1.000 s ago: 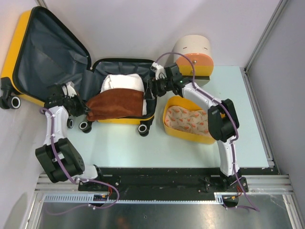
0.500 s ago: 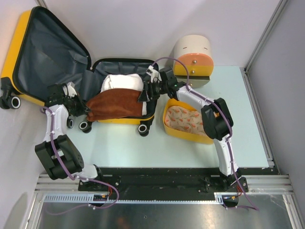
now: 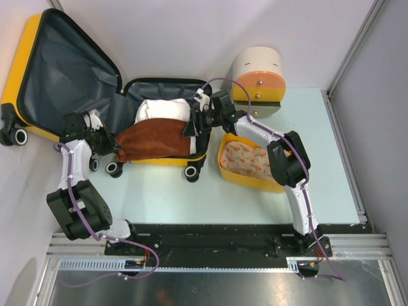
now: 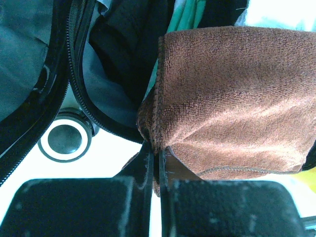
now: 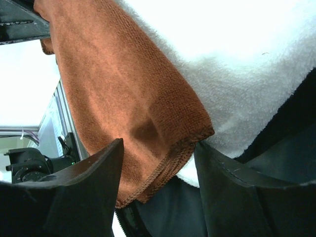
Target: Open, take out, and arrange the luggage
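Observation:
The yellow luggage lies open, its lid tilted up at the back left and its base in the middle. In the base a brown towel is draped over a white towel. My left gripper is shut on the brown towel's left corner; the left wrist view shows the cloth pinched between the closed fingers. My right gripper is open at the towel's right end. In the right wrist view the brown corner hangs between the spread fingers, unpinched, with the white towel behind it.
A smaller yellow bin holding patterned cloth stands right of the luggage, under my right arm. A cream-and-orange cabinet is at the back. A luggage wheel and black zipper trim sit close to my left gripper.
My right gripper has moved left over the luggage's edge to the brown towel's right corner, fingers still spread. The left gripper has stayed shut on the towel.

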Controlling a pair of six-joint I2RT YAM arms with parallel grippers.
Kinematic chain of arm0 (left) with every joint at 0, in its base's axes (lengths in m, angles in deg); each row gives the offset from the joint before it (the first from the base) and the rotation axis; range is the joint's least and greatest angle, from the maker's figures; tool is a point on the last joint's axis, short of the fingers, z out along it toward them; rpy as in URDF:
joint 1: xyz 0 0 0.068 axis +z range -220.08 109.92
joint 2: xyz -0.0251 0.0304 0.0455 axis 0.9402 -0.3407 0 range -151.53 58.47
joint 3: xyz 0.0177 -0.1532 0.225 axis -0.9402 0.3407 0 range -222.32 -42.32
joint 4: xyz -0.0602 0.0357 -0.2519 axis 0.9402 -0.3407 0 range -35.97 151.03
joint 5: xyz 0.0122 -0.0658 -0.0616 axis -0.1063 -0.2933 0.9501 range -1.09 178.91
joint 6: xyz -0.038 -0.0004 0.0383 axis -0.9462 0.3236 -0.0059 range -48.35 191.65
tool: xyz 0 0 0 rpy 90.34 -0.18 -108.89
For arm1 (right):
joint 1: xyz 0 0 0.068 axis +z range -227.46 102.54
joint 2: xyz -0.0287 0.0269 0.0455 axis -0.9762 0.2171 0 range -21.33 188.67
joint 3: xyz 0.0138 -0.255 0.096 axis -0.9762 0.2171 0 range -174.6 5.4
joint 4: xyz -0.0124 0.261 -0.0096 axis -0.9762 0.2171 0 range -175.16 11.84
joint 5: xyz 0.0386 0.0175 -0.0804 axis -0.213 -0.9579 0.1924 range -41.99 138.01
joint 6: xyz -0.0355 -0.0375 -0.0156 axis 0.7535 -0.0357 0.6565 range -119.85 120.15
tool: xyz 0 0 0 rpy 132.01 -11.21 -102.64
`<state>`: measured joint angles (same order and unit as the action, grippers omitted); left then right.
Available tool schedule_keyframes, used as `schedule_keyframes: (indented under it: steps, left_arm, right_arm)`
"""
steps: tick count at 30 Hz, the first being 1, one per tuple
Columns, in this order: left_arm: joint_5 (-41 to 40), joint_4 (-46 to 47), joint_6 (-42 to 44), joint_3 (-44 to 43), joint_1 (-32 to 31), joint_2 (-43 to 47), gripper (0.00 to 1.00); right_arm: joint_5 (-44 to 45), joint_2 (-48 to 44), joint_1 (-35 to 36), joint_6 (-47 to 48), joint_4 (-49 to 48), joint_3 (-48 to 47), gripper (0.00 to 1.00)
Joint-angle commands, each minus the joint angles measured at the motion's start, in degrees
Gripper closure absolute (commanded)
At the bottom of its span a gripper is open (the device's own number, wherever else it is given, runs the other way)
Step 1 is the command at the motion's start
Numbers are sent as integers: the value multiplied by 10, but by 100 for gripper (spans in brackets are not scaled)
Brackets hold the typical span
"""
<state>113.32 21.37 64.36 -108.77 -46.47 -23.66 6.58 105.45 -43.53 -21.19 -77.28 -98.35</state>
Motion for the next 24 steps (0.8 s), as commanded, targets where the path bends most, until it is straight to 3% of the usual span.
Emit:
schedule_keyframes:
  steps: [1,5,6,8,9,11,24]
  left_arm:
    - [6,18,11,-11,8,11,100]
    - [16,19,11,-12,8,16,100]
    - [16,19,11,-12,7,17,100]
    - [25,20,15,-14,7,27,100]
    - [28,20,15,-15,5,31,100]
    - [34,21,20,-19,0,48,100]
    - [23,21,86,-54,-109,143,100]
  right_arm:
    - [0,18,7,-5,-7,-10,40]
    - [-1,21,11,-8,-10,-16,64]
    - [0,19,13,-6,-8,-15,74]
    - [3,8,11,2,-4,-14,82]
    - [5,1,10,5,-1,-12,92]
    - [9,-18,5,10,2,-8,100]
    - [39,-124,-4,56,36,4,100]
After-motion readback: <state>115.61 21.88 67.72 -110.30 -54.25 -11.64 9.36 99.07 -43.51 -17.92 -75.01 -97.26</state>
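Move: Between and just past the right hand's open fingers lies the brown towel's right end, about 1 cm to the left and 1 cm lower; the white towel is some 10 cm left and 5 cm farther out. The left hand already pinches the towel's left corner, and from it that right end is about 25 cm right and 4 cm ahead. The yellow basket stands roughly 22 cm right and 12 cm back of the right hand, some 48 cm right and 6 cm back of the left. Sinking about 1.5 cm, the right hand shuts its fingers on the brown towel's right end, then lifts it nearly 6 cm. The left hand waits with its corner pinched, then rises about 8 cm while swinging right towards the other hand, its fingers tipping up some 15 degrees and its wrist turning a little clockwise. ##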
